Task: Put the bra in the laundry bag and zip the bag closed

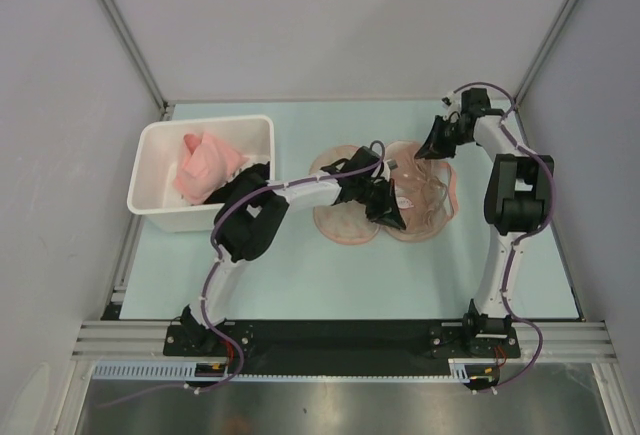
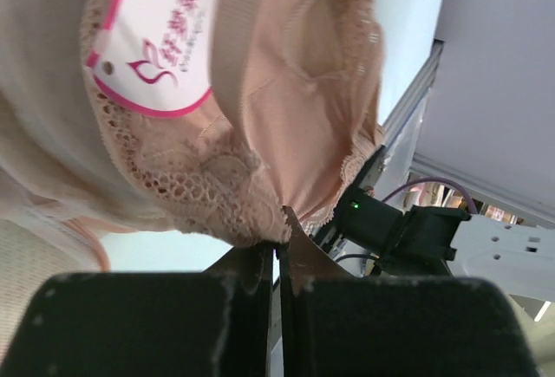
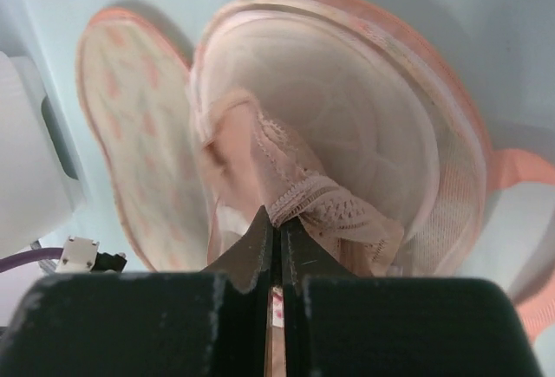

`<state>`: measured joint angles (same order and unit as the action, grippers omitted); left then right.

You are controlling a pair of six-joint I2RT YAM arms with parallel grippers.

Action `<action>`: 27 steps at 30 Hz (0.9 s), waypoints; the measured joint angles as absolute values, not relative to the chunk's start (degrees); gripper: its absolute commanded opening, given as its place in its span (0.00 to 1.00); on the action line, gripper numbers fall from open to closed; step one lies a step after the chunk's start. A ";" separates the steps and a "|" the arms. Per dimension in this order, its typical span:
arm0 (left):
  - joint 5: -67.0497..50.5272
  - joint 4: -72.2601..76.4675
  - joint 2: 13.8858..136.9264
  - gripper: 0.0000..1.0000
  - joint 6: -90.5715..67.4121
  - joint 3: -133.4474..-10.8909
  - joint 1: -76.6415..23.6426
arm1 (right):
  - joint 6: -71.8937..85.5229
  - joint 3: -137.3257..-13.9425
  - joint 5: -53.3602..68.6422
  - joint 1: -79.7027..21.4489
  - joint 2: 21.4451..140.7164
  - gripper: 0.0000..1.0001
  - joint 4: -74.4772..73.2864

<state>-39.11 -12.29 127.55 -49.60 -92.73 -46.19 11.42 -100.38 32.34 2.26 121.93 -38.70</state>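
Observation:
The laundry bag (image 1: 340, 223) lies open on the table, its two printed lobes spread flat. The beige bra (image 1: 425, 193) sits bunched in the right lobe. My left gripper (image 1: 386, 207) is over the middle of the bag, shut on the bra's lace edge (image 2: 234, 195); a white and pink tag (image 2: 156, 39) hangs on the bra beside it. My right gripper (image 1: 436, 141) is at the bag's far rim. Its jaws (image 3: 279, 221) are shut on a lace band of the bra (image 3: 299, 182), with the white lining of the bag (image 3: 390, 108) behind.
A white plastic bin (image 1: 150, 145) stands at the left with a pink cloth (image 1: 205, 165) and a black garment in it. The left arm's elbow (image 1: 250, 225) lies just beside the bin. Grey walls close the table in on three sides.

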 measured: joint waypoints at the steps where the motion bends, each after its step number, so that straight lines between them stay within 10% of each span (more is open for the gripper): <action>1: -38.98 -12.58 128.01 0.00 -49.60 -92.75 -46.17 | 11.40 -100.55 32.75 2.26 123.02 0.00 -38.70; 9: -38.48 -13.17 130.10 0.11 -49.60 -95.57 -46.19 | 11.38 -101.65 33.50 1.89 127.63 0.02 -38.83; 17: -37.65 -14.79 130.52 0.51 -48.77 -96.12 -45.91 | 13.50 -104.73 32.95 1.69 128.88 0.49 -39.57; 27: -36.36 -20.21 125.56 0.66 -42.26 -94.52 -44.73 | 15.62 -103.13 26.39 2.22 122.45 0.78 -47.62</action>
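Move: Both hands hold the bra just above the laundry bag's right half. Its middle lies about 9 cm ahead of the left hand, 5 cm to its right and 3 cm below; from the right hand, about 10 cm back, level sideways and 5 cm below. The bag's left half is some 16 cm left and 8 cm ahead of the left hand. The strap runs roughly 9 cm right and 10 cm back of the right hand. Both hands lower the bra onto the bag's right half, the right about 4 cm, let go and rise. ##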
